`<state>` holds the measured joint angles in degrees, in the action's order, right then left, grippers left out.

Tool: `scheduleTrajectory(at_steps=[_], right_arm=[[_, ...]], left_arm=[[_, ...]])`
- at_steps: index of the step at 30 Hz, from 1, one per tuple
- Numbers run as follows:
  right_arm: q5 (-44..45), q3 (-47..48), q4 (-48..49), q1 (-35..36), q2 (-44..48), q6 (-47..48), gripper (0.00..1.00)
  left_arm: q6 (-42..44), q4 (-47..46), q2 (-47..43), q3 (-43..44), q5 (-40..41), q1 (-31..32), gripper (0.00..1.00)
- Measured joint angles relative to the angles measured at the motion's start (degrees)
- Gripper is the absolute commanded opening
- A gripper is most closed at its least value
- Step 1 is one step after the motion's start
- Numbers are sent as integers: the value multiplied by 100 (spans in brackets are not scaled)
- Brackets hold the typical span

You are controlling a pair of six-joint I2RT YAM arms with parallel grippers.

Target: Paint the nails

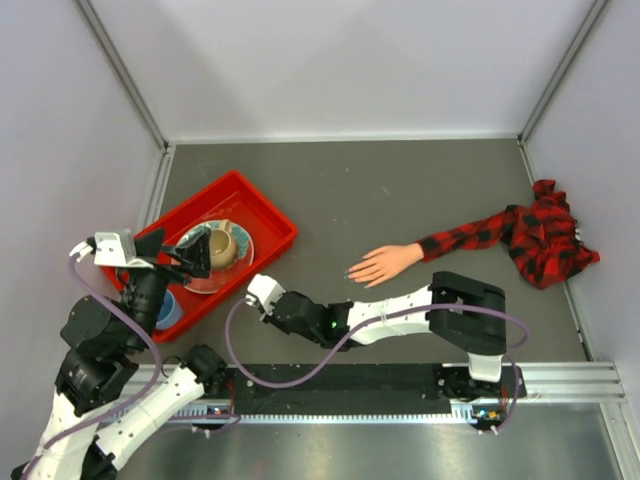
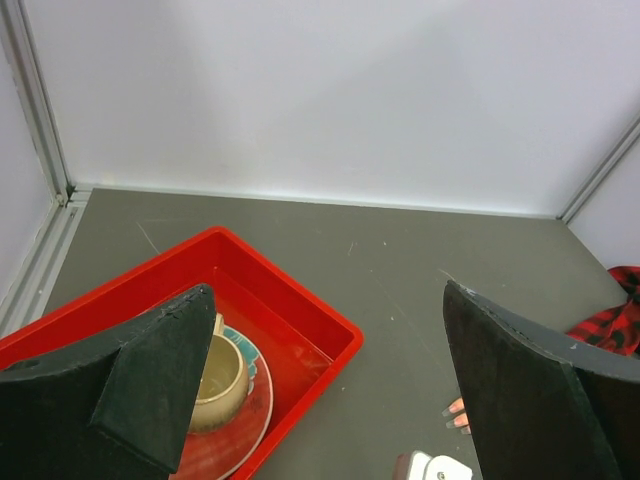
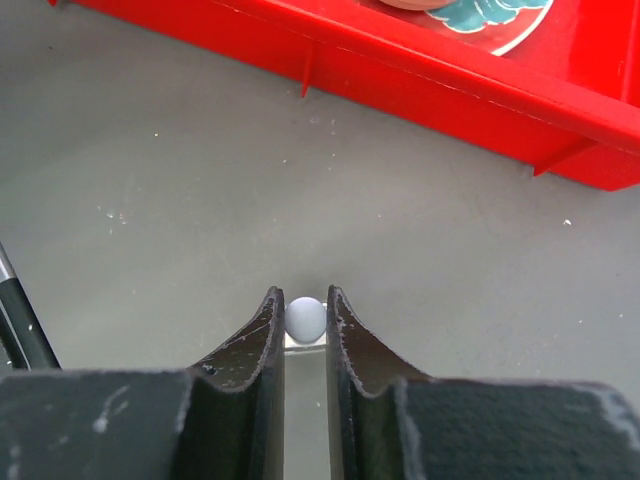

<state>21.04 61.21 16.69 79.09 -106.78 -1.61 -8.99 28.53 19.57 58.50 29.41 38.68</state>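
The fake hand lies palm down on the grey table, its red-and-black plaid sleeve trailing to the right. Its nails point left; the left wrist view catches the fingertips with nails beside the right finger. My right gripper is low over the table, left of the hand and just off the red tray's corner. In the right wrist view it is shut on a small clear bottle, pinching its white cap. My left gripper hangs wide open and empty over the tray.
The red tray sits at the left and holds a plate with a beige cup and a blue cup. Its long wall runs close ahead of the right gripper. Enclosure walls and metal rails border the table.
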Motion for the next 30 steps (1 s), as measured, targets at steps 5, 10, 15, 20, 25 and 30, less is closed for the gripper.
scheduleTrajectory(at_steps=[5,10,15,20,25,30], right_arm=[[44,7,2,48,-2,-52,33],[61,7,-4,72,-2,-52,40],[166,79,-243,76,2,-81,61],[229,269,-922,76,468,-111,71],[363,262,-1290,76,1790,-50,76],[1217,544,-2140,-63,3143,-35,74]], left_arm=[[-59,66,-61,-11,-4,0,99],[-129,127,-201,-24,-4,0,99],[-140,131,-212,-24,-20,0,99],[-133,127,-192,-24,-35,0,99],[-87,37,-9,-22,-162,0,99],[-83,-155,470,55,-476,0,99]])
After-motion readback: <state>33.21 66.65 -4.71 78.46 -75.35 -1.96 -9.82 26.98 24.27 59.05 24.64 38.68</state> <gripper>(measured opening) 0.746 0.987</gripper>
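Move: I hold the white nail polish bottle shut between my right fingertips, standing on the table, its middle about 1 cm below the hand point. The red tray's middle lies about 17 cm left and 14 cm ahead; inside it, the beige mug is 13 cm left, 15 cm ahead. The fake hand lies roughly 23 cm right and 12 cm ahead. From my left hand the bottle is about 12 cm right, 2 cm back and 33 cm below. Staying low, I open my right fingers to let go of the bottle; then, still opening to about three quarters, I lift quickly, some 22 cm, swinging about 10 cm right towards the fake hand, fingertips tipping up and turning clockwise. My open left hand eases back slightly, then moves about 4 cm right and forward. ##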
